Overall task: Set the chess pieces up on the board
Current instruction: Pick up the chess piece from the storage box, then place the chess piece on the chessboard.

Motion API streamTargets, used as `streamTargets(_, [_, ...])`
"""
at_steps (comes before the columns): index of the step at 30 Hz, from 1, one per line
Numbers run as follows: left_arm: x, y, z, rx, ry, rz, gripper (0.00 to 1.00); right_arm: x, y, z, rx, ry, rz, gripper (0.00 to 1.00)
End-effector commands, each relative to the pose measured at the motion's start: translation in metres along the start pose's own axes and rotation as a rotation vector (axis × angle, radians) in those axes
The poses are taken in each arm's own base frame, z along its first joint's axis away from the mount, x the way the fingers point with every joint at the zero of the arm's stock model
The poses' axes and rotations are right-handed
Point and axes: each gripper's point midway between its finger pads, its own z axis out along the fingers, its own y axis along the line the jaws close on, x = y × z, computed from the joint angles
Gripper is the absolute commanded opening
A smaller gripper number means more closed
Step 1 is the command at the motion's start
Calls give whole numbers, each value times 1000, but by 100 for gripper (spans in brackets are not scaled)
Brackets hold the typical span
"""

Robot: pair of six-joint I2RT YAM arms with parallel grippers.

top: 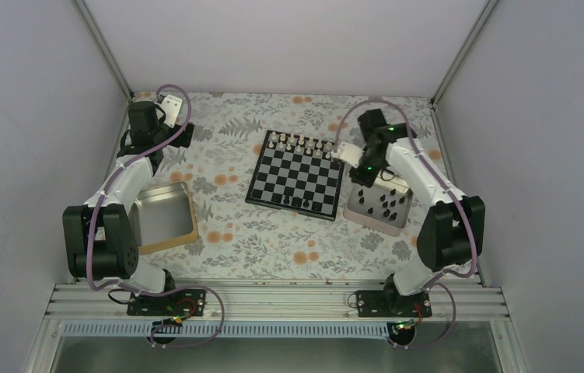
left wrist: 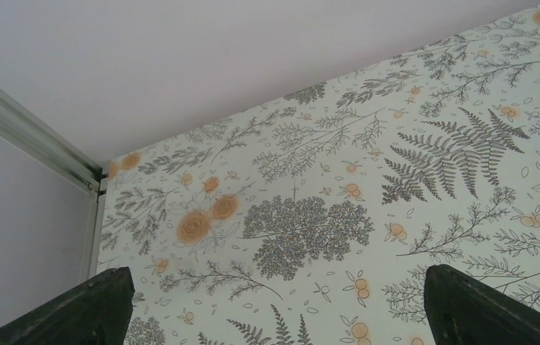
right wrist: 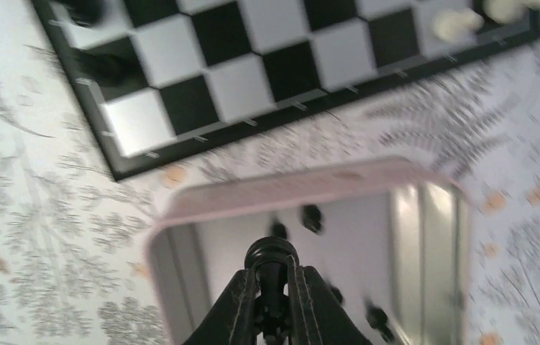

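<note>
The board [top: 296,175] lies mid-table, with pale pieces [top: 300,142] along its far row and a few black chess pieces [top: 296,202] on its near row. More black pieces [top: 386,203] lie in the silver tin [top: 374,224] to its right. My right gripper [top: 362,180] hovers over that tin. In the right wrist view the right gripper [right wrist: 272,277] is shut on a black chess piece [right wrist: 272,253], above the tin [right wrist: 288,188] and near the board's corner [right wrist: 252,65]. My left gripper [top: 145,116] is at the far left. The left gripper [left wrist: 274,309] is open and holds nothing.
A gold-rimmed tin [top: 166,217] sits empty at the near left beside the left arm. The floral cloth [left wrist: 303,230] covers the table. White walls close the back and both sides, with a metal post [left wrist: 29,136] in the far-left corner.
</note>
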Motion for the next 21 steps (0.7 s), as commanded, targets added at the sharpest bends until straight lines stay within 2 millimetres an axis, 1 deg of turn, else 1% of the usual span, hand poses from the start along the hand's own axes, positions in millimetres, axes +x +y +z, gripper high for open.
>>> streamTargets(1, [-13, 8, -5, -24, -29, -4, 100, -18, 44, 13, -108, 30, -53, 9])
streamTargets(4, [-12, 7, -4, -24, -25, -4, 100, -28, 63, 25, -141, 22, -92, 9])
streamTargets(5, [-12, 7, -5, -23, -26, -4, 100, -29, 70, 36, -169, 40, -98, 9])
streamTargets(9, [-13, 7, -5, -23, -29, -5, 100, -37, 93, 54, -224, 40, -130, 9])
streamTargets(11, [-13, 7, -4, -21, -27, -5, 100, -36, 104, 64, -243, 57, -146, 9])
streamTargets(15, [-12, 7, -4, -23, -27, -8, 100, -36, 114, 79, -268, 71, -161, 9])
streamTargets(21, [-12, 7, -5, -24, -25, -7, 100, -36, 115, 88, -272, 77, -167, 9])
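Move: The right hand already holds a black chess piece over the box. The empty near-right corner square of the board lies some 9 cm to its left, 4 cm back and 12 cm below. The black knight stands about 3 cm left of that square and 1 cm farther out; the storage box's middle is 7 cm right of the hand, 2 cm back and 12 cm below. From the left hand the corner square is roughly 49 cm right, 18 cm back and 20 cm below. Leftward and then increasingly downward, drawing back as it goes, the right hand carries the held black piece from over the storage box towards the board's empty corner square: about 9 cm left, 8 cm down and 6 cm back. The wrist swings the fingers to nearly straight down and turns counter-clockwise some 13 degrees, the fingers keeping their grip on the piece. ##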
